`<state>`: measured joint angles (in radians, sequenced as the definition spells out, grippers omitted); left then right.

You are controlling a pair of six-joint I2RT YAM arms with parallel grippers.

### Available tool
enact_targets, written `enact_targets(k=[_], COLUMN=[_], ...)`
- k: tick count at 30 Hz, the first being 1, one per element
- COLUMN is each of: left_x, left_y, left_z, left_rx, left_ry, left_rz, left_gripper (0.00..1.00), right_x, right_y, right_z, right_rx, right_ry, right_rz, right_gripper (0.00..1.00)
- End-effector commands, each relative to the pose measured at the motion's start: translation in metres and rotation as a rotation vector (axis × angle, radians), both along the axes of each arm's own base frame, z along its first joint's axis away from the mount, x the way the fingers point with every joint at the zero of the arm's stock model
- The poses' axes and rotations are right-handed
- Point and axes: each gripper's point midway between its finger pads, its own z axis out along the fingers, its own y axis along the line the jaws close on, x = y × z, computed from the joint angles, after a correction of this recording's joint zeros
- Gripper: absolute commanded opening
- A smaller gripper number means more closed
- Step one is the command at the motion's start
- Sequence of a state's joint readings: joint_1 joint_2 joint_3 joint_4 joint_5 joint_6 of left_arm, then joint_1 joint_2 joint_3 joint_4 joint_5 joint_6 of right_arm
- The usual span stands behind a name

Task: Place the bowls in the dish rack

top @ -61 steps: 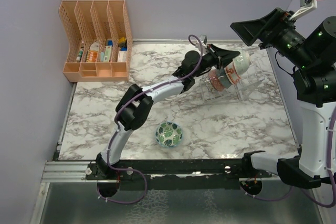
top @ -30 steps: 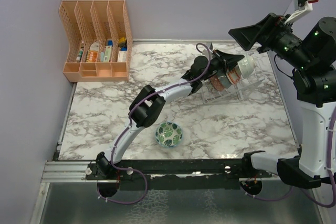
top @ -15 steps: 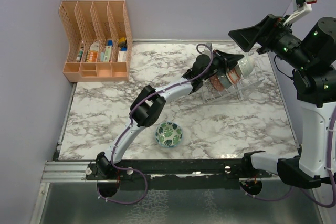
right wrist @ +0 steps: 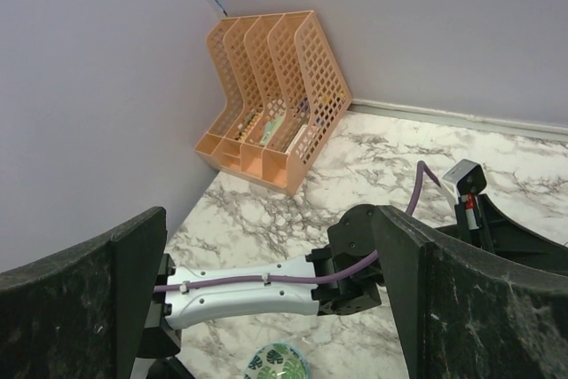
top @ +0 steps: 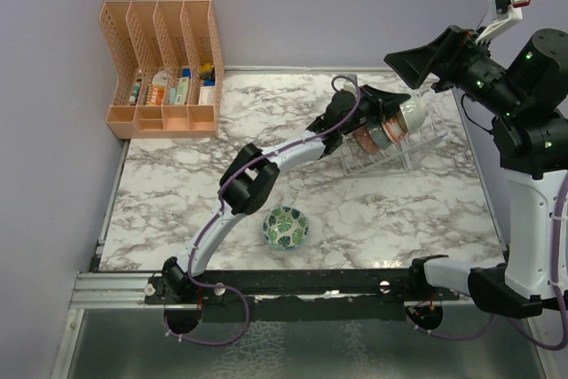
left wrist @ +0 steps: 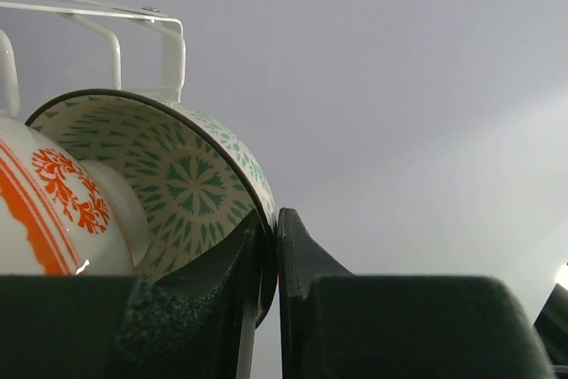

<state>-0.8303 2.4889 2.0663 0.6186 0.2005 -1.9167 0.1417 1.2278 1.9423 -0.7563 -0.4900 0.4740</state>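
Observation:
The clear dish rack [top: 383, 159] stands at the table's back right with bowls leaning in it. My left gripper [top: 397, 106] reaches into it, shut on the rim of a pale bowl with a green pattern [left wrist: 177, 184], which rests against an orange-red patterned bowl [left wrist: 53, 210] under the rack's wire [left wrist: 169, 51]. The rim sits pinched between the two fingers [left wrist: 302, 264] of the left gripper [left wrist: 271, 228]. A green-blue leaf-print bowl [top: 285, 226] lies alone on the marble near the front, also in the right wrist view [right wrist: 275, 363]. My right gripper [top: 426, 58] hangs high at the back right, open and empty [right wrist: 266, 215].
An orange plastic file organiser [top: 164, 68] with small items stands in the back left corner [right wrist: 275, 113]. The left arm [right wrist: 248, 286] stretches diagonally across the marble table [top: 177, 193]. Walls close the left, back and right sides.
The left arm carried the pale bowl right and down into the rack, then held almost still. The right gripper drifted slightly down.

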Motion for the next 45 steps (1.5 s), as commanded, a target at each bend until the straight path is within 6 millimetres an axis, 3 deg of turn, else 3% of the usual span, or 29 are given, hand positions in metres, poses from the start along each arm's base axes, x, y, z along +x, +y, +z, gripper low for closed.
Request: enact_targets(k=[1, 21, 32, 36, 40, 45], left_x=[-0.007, -0.015, -0.022, -0.022, -0.021, -0.021], left_y=[-0.002, 0.026, 0.028, 0.025, 0.022, 0.021], left_z=[0.005, 0.010, -0.010, -0.010, -0.010, -0.011], left_rx=[-0.016, 0.073, 0.217, 0.243, 0.267, 0.313], left_ry=[0.019, -0.026, -0.022, -0.036, -0.051, -0.076], left_rz=[-0.036, -0.073, -0.167, -0.187, -0.196, -0.204], left_gripper=[0.18, 0.23, 0.31, 0.38, 0.55, 0.69], right_x=[0.001, 0.004, -0.001, -0.002, -0.003, -0.004], right_y=[-0.001, -0.001, -0.002, -0.001, -0.001, -0.001], right_z=[-0.007, -0.019, -0.022, -0.022, -0.022, -0.023], right_rx=[-0.012, -0.005, 0.000, -0.002, -0.003, -0.005], right_ry=[0.015, 0.049, 0.050, 0.051, 0.047, 0.047], right_rz=[-0.002, -0.002, -0.004, -0.002, 0.001, 0.006], right_gripper=[1.00, 1.00, 1.00, 1.00, 1.00, 1.00])
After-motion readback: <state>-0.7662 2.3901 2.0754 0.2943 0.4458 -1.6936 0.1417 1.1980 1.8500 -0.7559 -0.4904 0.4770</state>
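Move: The pale green-patterned bowl, its rim still between the left fingers, has its middle about 5 cm below the left hand, 2 cm back and 2 cm to the right. Beside it in the rack, the orange-and-white bowl sits some 4 cm back, 3 cm left and 7 cm below that hand, and the grey bowl 6 cm back, 6 cm left and 8 cm below. From the right hand the pale bowl lies roughly 12 cm ahead, 10 cm right and 28 cm down. The pale bowl's rim is let go as the left fingers part, slightly at first and then to over half open. Meanwhile the left hand sinks about 3 cm, shifts 2 cm left towards the orange bowl, tips its fingers down and swings them clockwise, turning close to 20 degrees in all, then rises 2 cm. The right hand, open and empty, sinks 2.5 cm. ##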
